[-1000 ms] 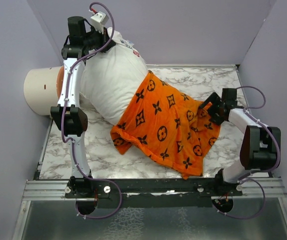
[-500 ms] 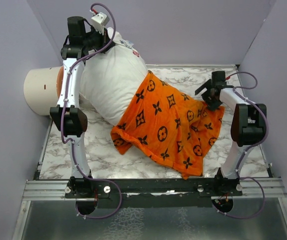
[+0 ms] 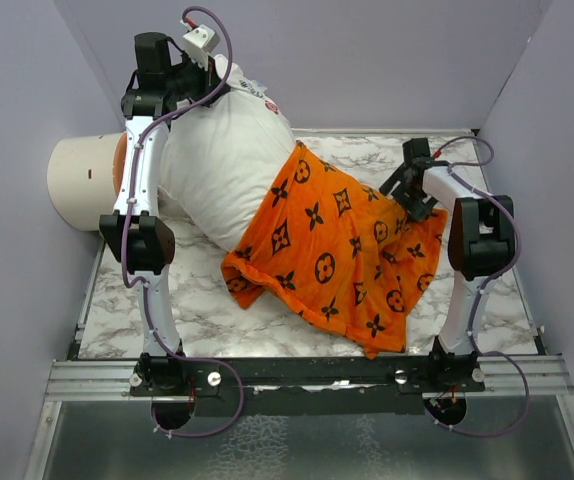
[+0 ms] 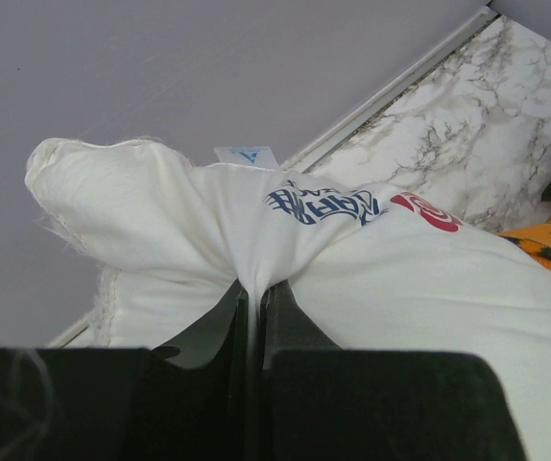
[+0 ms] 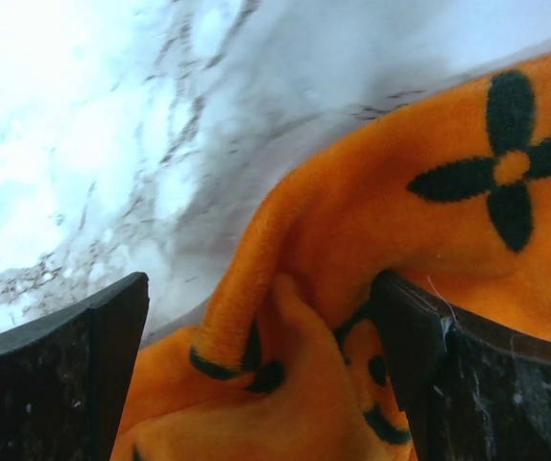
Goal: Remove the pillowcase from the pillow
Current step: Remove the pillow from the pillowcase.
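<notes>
The white pillow (image 3: 222, 160) leans from the table's far left corner, and its near right end is hidden under the orange pillowcase (image 3: 327, 240) with black motifs. High at the back, my left gripper (image 3: 203, 78) is shut on the pillow's top corner. In the left wrist view a fold of the pillow (image 4: 400, 288) is pinched in the left gripper (image 4: 254, 293). My right gripper (image 3: 403, 198) stands open at the pillowcase's far right edge. Its fingers (image 5: 83, 355) straddle a rolled fold of the pillowcase (image 5: 429, 221) in the right wrist view.
A cream cylinder (image 3: 77, 180) lies on its side against the left wall, behind the left arm. The marble table (image 3: 217, 310) is boxed in by purple walls on three sides. A metal rail (image 3: 307, 375) runs along the near edge.
The right arm has shifted slightly to the left and farther back, still at the pillowcase's far right edge. The left arm and the pillow have not moved.
</notes>
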Robot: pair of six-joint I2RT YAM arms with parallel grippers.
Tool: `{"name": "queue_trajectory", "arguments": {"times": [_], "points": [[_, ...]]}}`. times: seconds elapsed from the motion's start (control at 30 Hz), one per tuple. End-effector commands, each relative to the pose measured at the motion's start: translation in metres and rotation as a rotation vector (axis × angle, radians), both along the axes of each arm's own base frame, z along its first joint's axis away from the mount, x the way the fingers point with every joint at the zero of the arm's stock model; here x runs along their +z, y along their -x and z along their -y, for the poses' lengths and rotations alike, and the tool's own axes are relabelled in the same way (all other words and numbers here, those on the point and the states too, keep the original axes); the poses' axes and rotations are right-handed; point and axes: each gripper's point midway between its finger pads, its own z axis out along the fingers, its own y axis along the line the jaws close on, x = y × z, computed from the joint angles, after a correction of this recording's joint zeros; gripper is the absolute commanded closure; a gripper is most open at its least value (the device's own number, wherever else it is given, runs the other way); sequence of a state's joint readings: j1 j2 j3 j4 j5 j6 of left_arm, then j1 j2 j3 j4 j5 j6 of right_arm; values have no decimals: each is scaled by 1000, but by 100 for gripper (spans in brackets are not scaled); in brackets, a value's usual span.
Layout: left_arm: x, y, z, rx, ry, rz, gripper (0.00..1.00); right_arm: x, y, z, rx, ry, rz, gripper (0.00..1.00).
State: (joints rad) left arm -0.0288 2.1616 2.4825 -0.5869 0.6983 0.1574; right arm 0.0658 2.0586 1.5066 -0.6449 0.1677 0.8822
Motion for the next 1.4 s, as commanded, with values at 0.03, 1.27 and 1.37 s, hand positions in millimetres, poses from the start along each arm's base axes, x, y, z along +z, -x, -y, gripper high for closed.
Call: {"name": "queue_trajectory", "arguments": {"times": [0.03, 1.27, 1.37], "points": [[87, 33, 5, -18, -22, 235, 100, -44, 29, -33, 33, -71, -108, 32], [318, 115, -204, 862, -401, 1007, 100, 0, 168, 155, -587, 32, 98, 99], [328, 131, -239, 944, -415, 1040, 100, -1, 177, 165, -623, 35, 110, 99]]}}
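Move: The right hand stands open right over the fold at the far right end of the pillowcase, about 2 cm to its left and 1 cm below the finger pads. The middle of the case's mouth is roughly level ahead, 34 cm to its left and 8 cm higher; the white pillow's bare middle lies some 42 cm left, 8 cm farther out and 18 cm up. From the left hand, still gripping the pillow's upper corner, that fold is about 46 cm right, 15 cm back and 33 cm below. Leftward about 5 cm goes the right hand as its fingers shut and pinch the fold; after a short lift it swings back towards its base and right, roughly 15 cm each way, turning clockwise and drawing the cloth along. The left hand keeps its grip on the pillow corner and, mostly late on, hauls it up and left, some 8 cm each, tipping its fingers upwards. ##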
